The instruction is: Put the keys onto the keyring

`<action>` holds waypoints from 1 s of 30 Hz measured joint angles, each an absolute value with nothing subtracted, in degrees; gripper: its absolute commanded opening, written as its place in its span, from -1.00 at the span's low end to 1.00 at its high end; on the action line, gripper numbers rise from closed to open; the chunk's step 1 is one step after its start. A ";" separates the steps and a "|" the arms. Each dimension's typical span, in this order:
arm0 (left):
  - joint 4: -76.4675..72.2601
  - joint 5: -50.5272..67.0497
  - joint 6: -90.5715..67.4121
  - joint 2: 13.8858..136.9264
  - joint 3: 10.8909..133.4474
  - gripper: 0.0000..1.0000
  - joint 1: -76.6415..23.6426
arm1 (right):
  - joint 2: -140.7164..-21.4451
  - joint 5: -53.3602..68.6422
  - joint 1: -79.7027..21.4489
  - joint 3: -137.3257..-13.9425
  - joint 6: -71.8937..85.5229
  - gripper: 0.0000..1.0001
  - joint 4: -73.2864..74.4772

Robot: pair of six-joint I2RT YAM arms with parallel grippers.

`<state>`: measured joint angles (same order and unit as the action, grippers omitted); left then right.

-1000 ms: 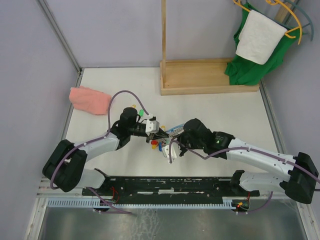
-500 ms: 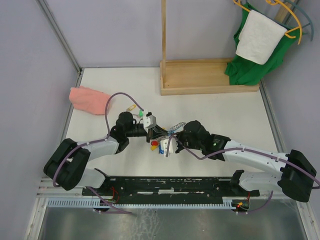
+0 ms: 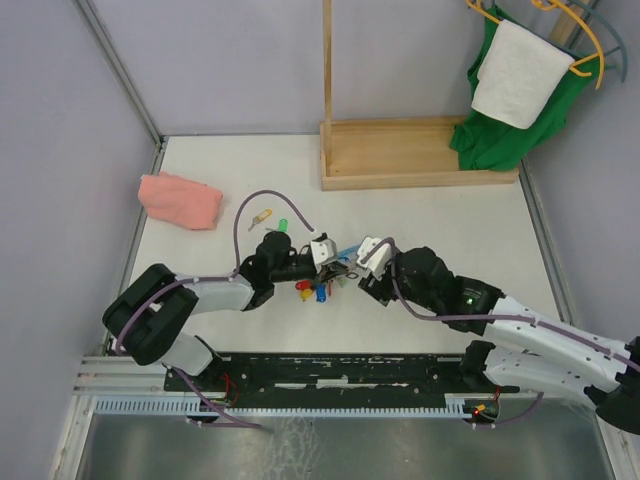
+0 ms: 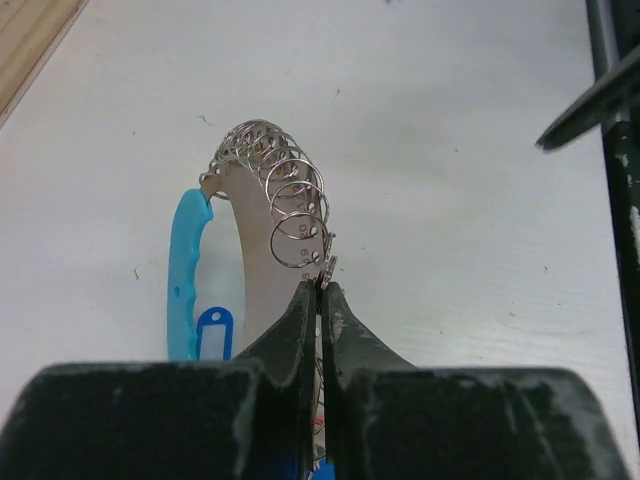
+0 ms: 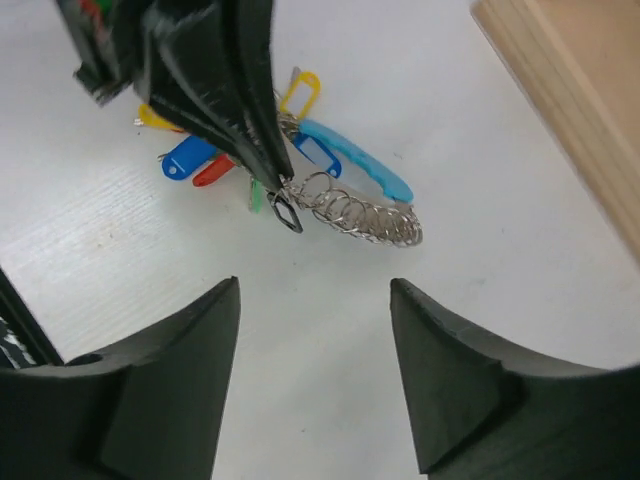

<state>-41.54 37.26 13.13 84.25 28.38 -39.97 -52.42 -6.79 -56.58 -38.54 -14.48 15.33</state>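
The keyring [image 4: 262,190] is a curved loop with a blue plastic side and a silver side strung with several small split rings; it lies on the white table. My left gripper [image 4: 321,285] is shut on its silver end. In the right wrist view the keyring [image 5: 365,215] lies ahead with blue [image 5: 188,160], red and yellow tags [image 5: 300,90] by it. My right gripper [image 5: 315,290] is open and empty, just short of it. From above, the left gripper [image 3: 338,267] and right gripper [image 3: 362,258] face each other. A yellow key [image 3: 262,215] and a green key [image 3: 283,225] lie loose behind.
A pink cloth [image 3: 180,200] lies at the far left. A wooden stand [image 3: 415,155] with an upright post stands at the back, with green and white cloths on hangers [image 3: 520,80] to its right. A black rail [image 3: 330,370] runs along the near edge.
My right gripper has pulled back from the tags and swung to the right side of the keyring. My left gripper has shifted right with the keyring.
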 measured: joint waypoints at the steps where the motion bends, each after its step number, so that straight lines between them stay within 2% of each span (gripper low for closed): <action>1: -41.06 35.57 13.78 84.99 28.95 -0.95 -41.10 | -51.64 -8.49 -56.58 -39.51 -11.35 0.56 17.23; 3: -40.29 31.92 14.96 86.70 30.22 -0.94 -43.44 | -49.93 -12.32 -56.58 -41.80 -4.91 0.77 21.26; 4: -39.92 29.85 15.81 87.83 31.09 -0.92 -44.82 | -48.86 -13.80 -56.55 -42.37 -2.20 0.94 22.37; 5: -39.24 27.90 16.58 89.03 32.08 -0.90 -46.13 | -47.48 -15.18 -56.55 -42.46 0.21 0.99 23.00; 12: -37.95 14.70 18.72 95.77 37.06 -0.45 -52.34 | -33.63 -23.16 -56.55 -42.15 10.35 0.99 29.39; 18: -38.15 4.36 14.50 94.56 37.21 -0.03 -52.69 | -23.20 -31.40 -56.55 -42.44 15.09 1.00 34.87; 22: -33.43 -4.91 9.85 87.22 37.15 0.18 -52.69 | -20.49 -36.73 -56.51 -45.06 18.13 0.99 41.25; 27: -24.29 -16.21 4.99 70.52 35.92 0.42 -52.58 | -18.52 -41.15 -56.51 -49.67 20.93 0.99 47.42; 28: -21.98 -18.09 3.99 66.43 35.48 0.58 -52.53 | -17.98 -41.89 -56.51 -50.65 21.30 1.00 48.75; 29: -19.16 -19.81 2.94 62.26 35.11 0.83 -52.47 | -17.43 -42.63 -56.51 -51.53 21.54 0.99 49.74; 30: -16.23 -21.37 2.13 58.30 34.83 0.96 -52.47 | -16.93 -43.11 -56.51 -52.34 21.63 1.00 50.68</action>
<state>-16.23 -21.37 2.13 58.30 34.83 -52.47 -16.93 -43.11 -56.51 -52.34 21.63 50.68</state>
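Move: Straight under the left hand, some 7 cm down and perhaps 1 cm farther out, is the bare table spot for the keyring, which it still pinches by a coil. Most of the hanging tags bunch about 9 cm left of this hand, 4 cm nearer and 5 cm lower; the loose green key lies roughly 14 cm left and 10 cm ahead at table level. From the empty right hand that spot is about 3 cm ahead, 4 cm left and 12 cm below. Lowering the keyring to the table, the left hand goes right and down about 5 cm, opens to let go of the coil, edges forward, then swings left and climbs well clear, its wrist turning some 45 degrees counter-clockwise. Meanwhile the right hand withdraws empty from the keyring, far to the right and up, opening fully while it turns clockwise and rolls its left side up. ##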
